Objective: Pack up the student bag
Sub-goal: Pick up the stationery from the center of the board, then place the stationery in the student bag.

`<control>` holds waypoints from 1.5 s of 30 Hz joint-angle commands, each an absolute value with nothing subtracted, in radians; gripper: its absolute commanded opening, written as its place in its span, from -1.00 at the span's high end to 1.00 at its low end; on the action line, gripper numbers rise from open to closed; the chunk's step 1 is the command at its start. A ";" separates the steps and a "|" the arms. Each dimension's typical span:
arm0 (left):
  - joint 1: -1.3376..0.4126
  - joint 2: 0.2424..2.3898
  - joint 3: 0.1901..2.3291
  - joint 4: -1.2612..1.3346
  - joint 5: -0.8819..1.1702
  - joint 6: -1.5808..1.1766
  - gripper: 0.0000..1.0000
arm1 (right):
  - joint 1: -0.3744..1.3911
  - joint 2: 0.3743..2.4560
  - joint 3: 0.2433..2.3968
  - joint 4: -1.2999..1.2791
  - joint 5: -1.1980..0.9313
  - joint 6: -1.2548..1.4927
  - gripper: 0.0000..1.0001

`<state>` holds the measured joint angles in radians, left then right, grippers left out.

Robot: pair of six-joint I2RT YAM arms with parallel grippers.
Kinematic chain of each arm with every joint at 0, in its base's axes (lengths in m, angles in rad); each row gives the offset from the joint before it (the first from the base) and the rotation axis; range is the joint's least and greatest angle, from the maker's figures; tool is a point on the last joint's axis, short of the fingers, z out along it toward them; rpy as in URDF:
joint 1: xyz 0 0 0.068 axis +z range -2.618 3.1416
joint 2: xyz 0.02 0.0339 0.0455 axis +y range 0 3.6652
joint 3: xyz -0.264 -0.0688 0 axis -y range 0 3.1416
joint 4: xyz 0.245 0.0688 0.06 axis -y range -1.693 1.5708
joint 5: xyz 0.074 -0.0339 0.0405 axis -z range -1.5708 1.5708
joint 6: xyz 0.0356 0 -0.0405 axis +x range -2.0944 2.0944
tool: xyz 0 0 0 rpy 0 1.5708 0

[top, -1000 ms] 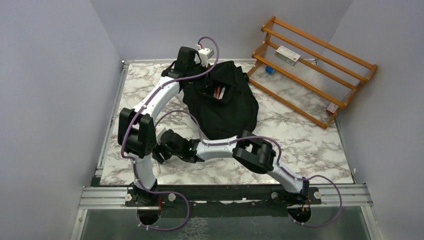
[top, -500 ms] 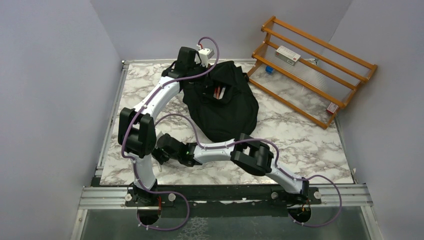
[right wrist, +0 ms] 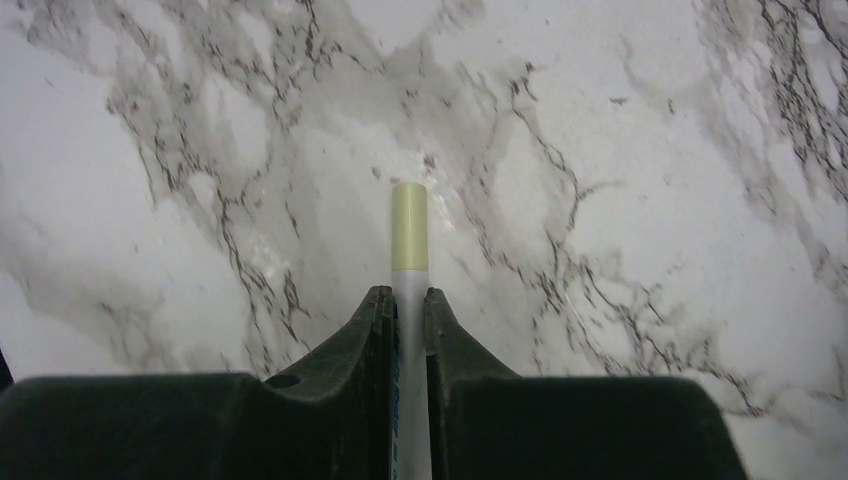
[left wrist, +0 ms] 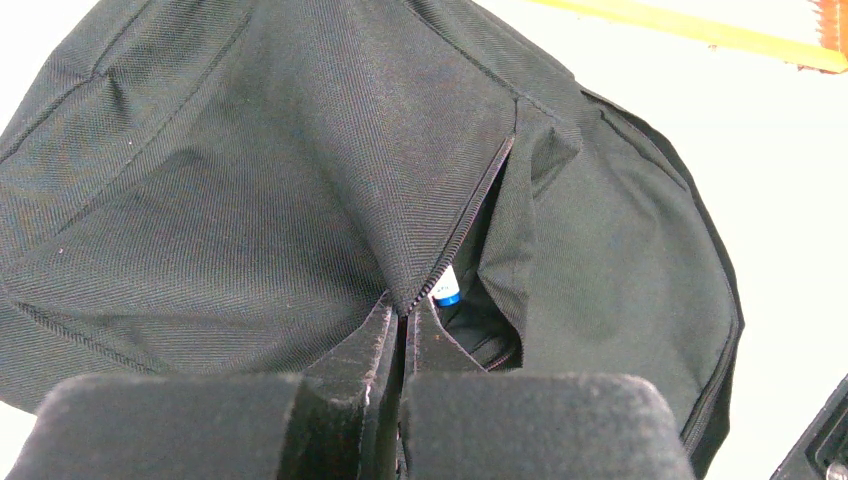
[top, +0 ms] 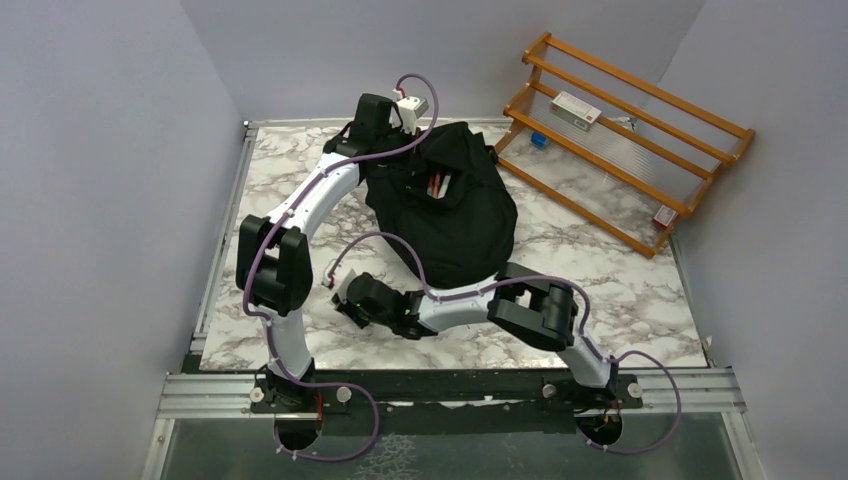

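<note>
The student bag [top: 455, 215] is a big black backpack lying at the back middle of the marble table, its top pocket gaping. My left gripper [left wrist: 405, 312] is shut on the zipper edge of that opening, holding the fabric [left wrist: 300, 170] up in a peak; from above, this gripper [top: 404, 160] sits at the bag's upper left. A white item with a blue band [left wrist: 447, 290] shows inside. My right gripper [right wrist: 408, 300] is shut on a white marker with a pale yellow cap [right wrist: 409, 225] just above the marble, at the front left [top: 343, 300].
Red and white pens [top: 438, 185] stick out of the bag's pocket. A wooden rack [top: 640, 105] leans at the back right, holding a white box [top: 575, 108], a small blue item [top: 538, 140] and a small red one [top: 664, 215]. Grey walls enclose the table.
The right arm has pulled away from the left arm's base toward the right, and its jaws have closed onto the marker. The left arm and the bag have stayed put.
</note>
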<state>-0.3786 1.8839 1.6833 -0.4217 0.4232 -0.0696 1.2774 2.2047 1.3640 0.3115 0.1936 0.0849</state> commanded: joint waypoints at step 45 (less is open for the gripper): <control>-0.371 1.891 1.703 -0.389 0.460 -0.078 1.00 | 0.827 1.443 0.938 0.309 0.374 0.696 0.99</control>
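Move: The opening of the bag, with pens already inside it, lies about 26 cm ahead of the right hand, 22 cm to its right and some 7 cm higher; this hand already holds the white marker near the table. The bag's near panel is about 13 cm ahead and 24 cm right of it, the left gripper some 27 cm ahead, 14 cm right and 18 cm above. From the left hand, the opening is level fore and aft, about 5 cm right and 10 cm below. Keep the marker pinched in the right gripper and slide it about 10 cm to the right, low over the table, then raise it steeply some 20 cm and carry it forward and farther right over the bag towards the opening, swinging the fingers clockwise from leftward to mostly forward and nearly level. Hold the left gripper still, shut on the bag's edge. ##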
